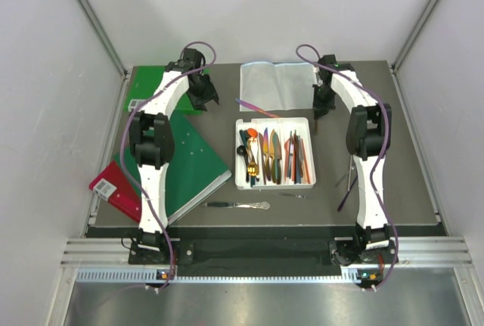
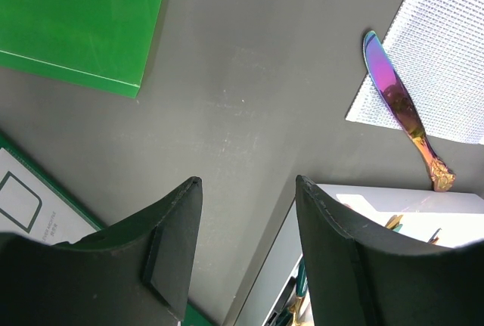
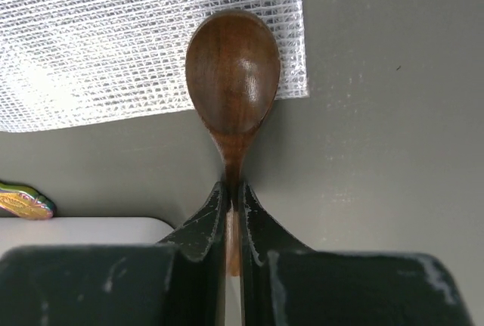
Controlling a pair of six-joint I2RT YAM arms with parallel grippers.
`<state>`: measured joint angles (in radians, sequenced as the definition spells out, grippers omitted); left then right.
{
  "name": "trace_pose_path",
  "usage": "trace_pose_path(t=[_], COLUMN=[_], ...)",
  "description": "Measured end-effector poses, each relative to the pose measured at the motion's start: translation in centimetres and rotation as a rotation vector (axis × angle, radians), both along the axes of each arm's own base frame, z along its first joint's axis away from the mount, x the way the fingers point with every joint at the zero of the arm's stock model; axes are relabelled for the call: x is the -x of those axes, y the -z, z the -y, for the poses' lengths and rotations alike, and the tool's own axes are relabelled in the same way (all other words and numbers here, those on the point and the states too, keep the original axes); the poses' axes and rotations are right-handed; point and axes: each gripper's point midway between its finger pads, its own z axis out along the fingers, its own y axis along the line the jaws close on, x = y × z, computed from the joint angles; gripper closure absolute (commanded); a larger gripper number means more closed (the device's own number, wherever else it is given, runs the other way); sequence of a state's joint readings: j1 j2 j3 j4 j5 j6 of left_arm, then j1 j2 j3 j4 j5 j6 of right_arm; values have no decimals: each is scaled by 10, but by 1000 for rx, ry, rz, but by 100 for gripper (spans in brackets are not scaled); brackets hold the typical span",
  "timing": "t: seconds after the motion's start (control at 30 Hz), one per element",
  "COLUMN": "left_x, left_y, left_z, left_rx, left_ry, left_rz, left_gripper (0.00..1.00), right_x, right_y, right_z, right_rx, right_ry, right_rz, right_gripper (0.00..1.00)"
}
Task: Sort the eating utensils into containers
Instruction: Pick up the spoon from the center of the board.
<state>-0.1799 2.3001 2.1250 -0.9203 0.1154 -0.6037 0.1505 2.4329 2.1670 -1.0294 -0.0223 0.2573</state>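
My right gripper [image 3: 233, 186] is shut on the thin neck of a brown wooden spoon [image 3: 233, 69], whose bowl points away over the edge of a mesh pouch. It hangs just beyond the far right corner of the white compartment tray [image 1: 274, 121], which holds several utensils. An iridescent knife [image 2: 401, 107] lies on the table between pouch and tray, half on the pouch. My left gripper [image 2: 248, 182] stands open and empty above the table left of the tray's far left corner [image 2: 393, 197]. A silver knife [image 1: 238, 205] lies in front of the tray.
A clear mesh pouch [image 1: 276, 84] lies behind the tray. Green books [image 1: 185, 163] and a red one [image 1: 113, 190] cover the table's left side. A slim silver utensil [image 1: 350, 176] lies beside the right arm.
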Motion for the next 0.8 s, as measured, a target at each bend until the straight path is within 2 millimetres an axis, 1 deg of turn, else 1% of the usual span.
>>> trace_pose_path(t=[0.13,0.2,0.27,0.33,0.4,0.5,0.6,0.63,0.7,0.77,0.8], left_x=[0,0,0,0,0,0,0,0,0,0,0], left_y=[0,-1,-1,-1,-1,-1,-1,-1,-1,-2,-2], left_z=[0,0,0,0,0,1,1,2,2,3,4], left_rx=[0,0,1,1,1,2,7,10,13,17,18], left_ry=[0,0,0,0,0,0,-2,-2,-2,0,0], left_rz=[0,1,2,2,2,2,1,1,0,0,-1], left_gripper=[43,43,43,43,43,43,43,43,43,43,43], right_x=[1,9,23,42,58,73,81,84,91,104,110], right_y=[2,2,1,0,-5,-27,-67,-84,-108,-124,-127], right_z=[1,3,8,12,15,16,8,2,-11,-33,-44], right_rx=[8,19,36,50,57,45,0,-20,-47,-79,-93], right_ry=[-7,-14,-22,-29,-35,-45,-59,-72,-104,-162,-190], right_rz=[6,1,-14,-44,-68,-57,11,42,87,98,94], right_gripper=[100,100,100,100,100,100,100,100,100,100,100])
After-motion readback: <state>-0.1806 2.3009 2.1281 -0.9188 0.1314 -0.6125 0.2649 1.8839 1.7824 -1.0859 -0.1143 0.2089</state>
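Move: The right fingers are already shut on the wooden spoon's handle, low at the table, with its bowl over the near right corner of the white mesh mat. From that hand the cutlery tray's middle lies about 12 cm back and 13 cm left, at nearly its height; the mat's middle is some 10 cm ahead and 12 cm left, the rainbow knife 3 cm ahead and 20 cm left. From the left hand the tray is roughly 15 cm back, 20 cm right and 6 cm lower. Back first, skimming low for some 6 cm, then climbing steeply as it keeps backing, the right hand carries the pinched spoon off the mat corner, swinging left over towards the tray late on. It ends about 13 cm higher and 11 cm back, turned roughly 10 degrees counter-clockwise, with the fingers keeping their shut hold. ##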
